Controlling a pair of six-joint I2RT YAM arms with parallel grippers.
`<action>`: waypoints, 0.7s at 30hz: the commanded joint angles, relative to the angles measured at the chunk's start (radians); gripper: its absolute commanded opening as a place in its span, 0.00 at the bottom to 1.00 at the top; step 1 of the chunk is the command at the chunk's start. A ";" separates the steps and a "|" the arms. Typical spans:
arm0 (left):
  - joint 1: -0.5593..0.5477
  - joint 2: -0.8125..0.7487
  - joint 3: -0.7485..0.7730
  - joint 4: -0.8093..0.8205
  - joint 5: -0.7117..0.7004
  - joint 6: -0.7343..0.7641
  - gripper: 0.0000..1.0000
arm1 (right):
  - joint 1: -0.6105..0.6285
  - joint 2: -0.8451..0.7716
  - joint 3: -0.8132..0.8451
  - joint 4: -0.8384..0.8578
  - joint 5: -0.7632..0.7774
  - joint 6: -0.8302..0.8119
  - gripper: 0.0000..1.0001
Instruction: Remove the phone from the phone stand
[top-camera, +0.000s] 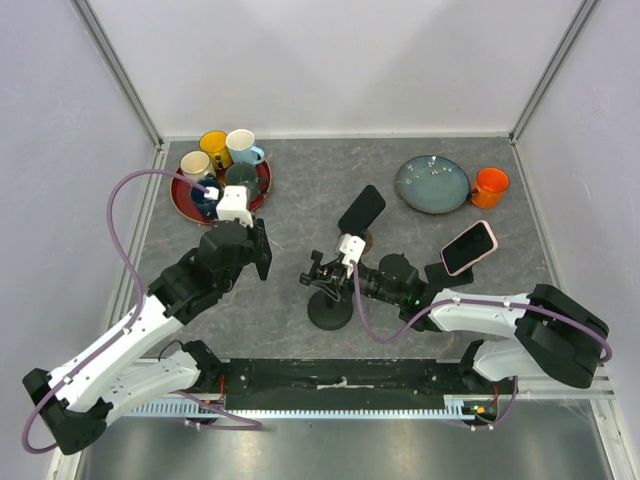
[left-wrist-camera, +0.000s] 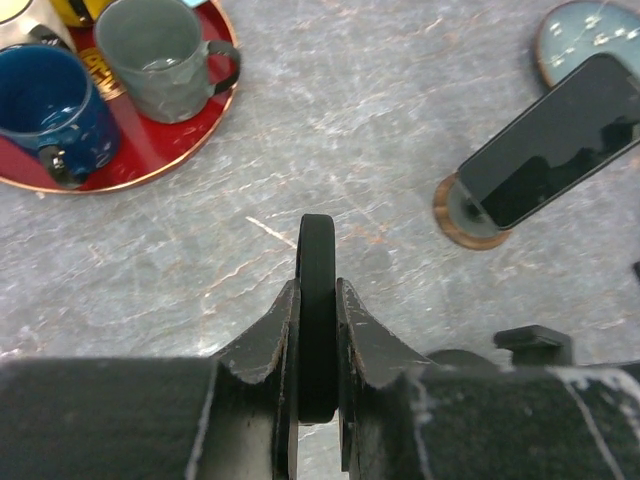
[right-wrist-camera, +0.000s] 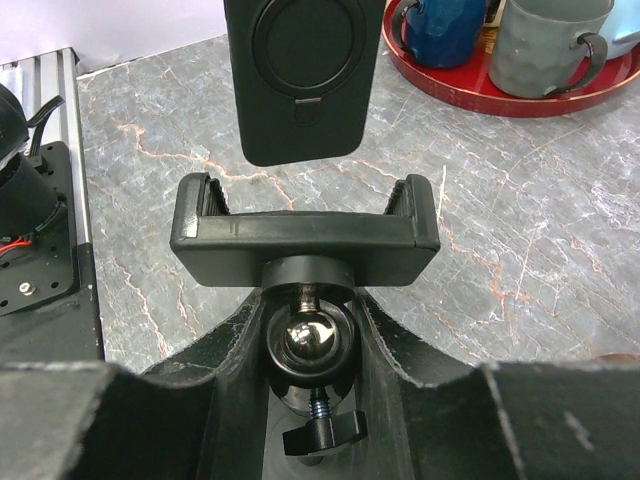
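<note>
My left gripper (top-camera: 255, 247) (left-wrist-camera: 317, 300) is shut on the black phone (top-camera: 263, 249) (left-wrist-camera: 317, 250), which I see edge-on between the fingers, held off the table. In the right wrist view the phone's back (right-wrist-camera: 304, 75), with its ring holder, hangs clear beyond the stand's clamp. The black phone stand (top-camera: 329, 308) stands at the table's middle, its clamp (right-wrist-camera: 305, 237) (top-camera: 318, 268) empty. My right gripper (top-camera: 337, 272) (right-wrist-camera: 305, 335) is shut on the stand's ball joint (right-wrist-camera: 305, 343), just under the clamp.
A red tray (top-camera: 262, 190) (left-wrist-camera: 190, 130) with several mugs sits at the back left. A second black phone (top-camera: 362, 208) (left-wrist-camera: 560, 140) leans on a round base. A pink phone (top-camera: 468, 247), a dark plate (top-camera: 432, 184) and an orange mug (top-camera: 490, 187) lie at the right.
</note>
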 joint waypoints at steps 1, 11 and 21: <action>0.000 0.027 0.090 -0.029 -0.096 0.054 0.02 | -0.008 0.002 -0.045 -0.175 0.053 -0.011 0.00; 0.000 0.217 0.162 -0.201 -0.235 0.088 0.02 | -0.009 -0.044 -0.060 -0.143 0.093 -0.002 0.07; 0.027 0.480 0.176 -0.110 -0.345 0.140 0.02 | -0.008 -0.045 -0.080 -0.112 0.082 0.008 0.07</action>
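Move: The phone, still in the left gripper, hangs over bare marble. The open table spot it is heading for lies about 5 cm ahead of the left hand, straight on, and some 24 cm below. The grey mug stands about 15 cm ahead and 7 cm left, the phone stand 10 cm back and 14 cm right, and the wood-based stand 5 cm ahead and 22 cm right. From the right hand the spot is about 12 cm ahead, 14 cm left. Lower the left gripper about 8 cm towards the bare table, slowly at first and faster later, easing a few centimetres forward and slightly left. As it sinks, roll the wrist some 30 degrees so its left side rises, and tip the fingers further down, keeping the same pinch on the phone. Keep the right gripper closed on the phone stand. ##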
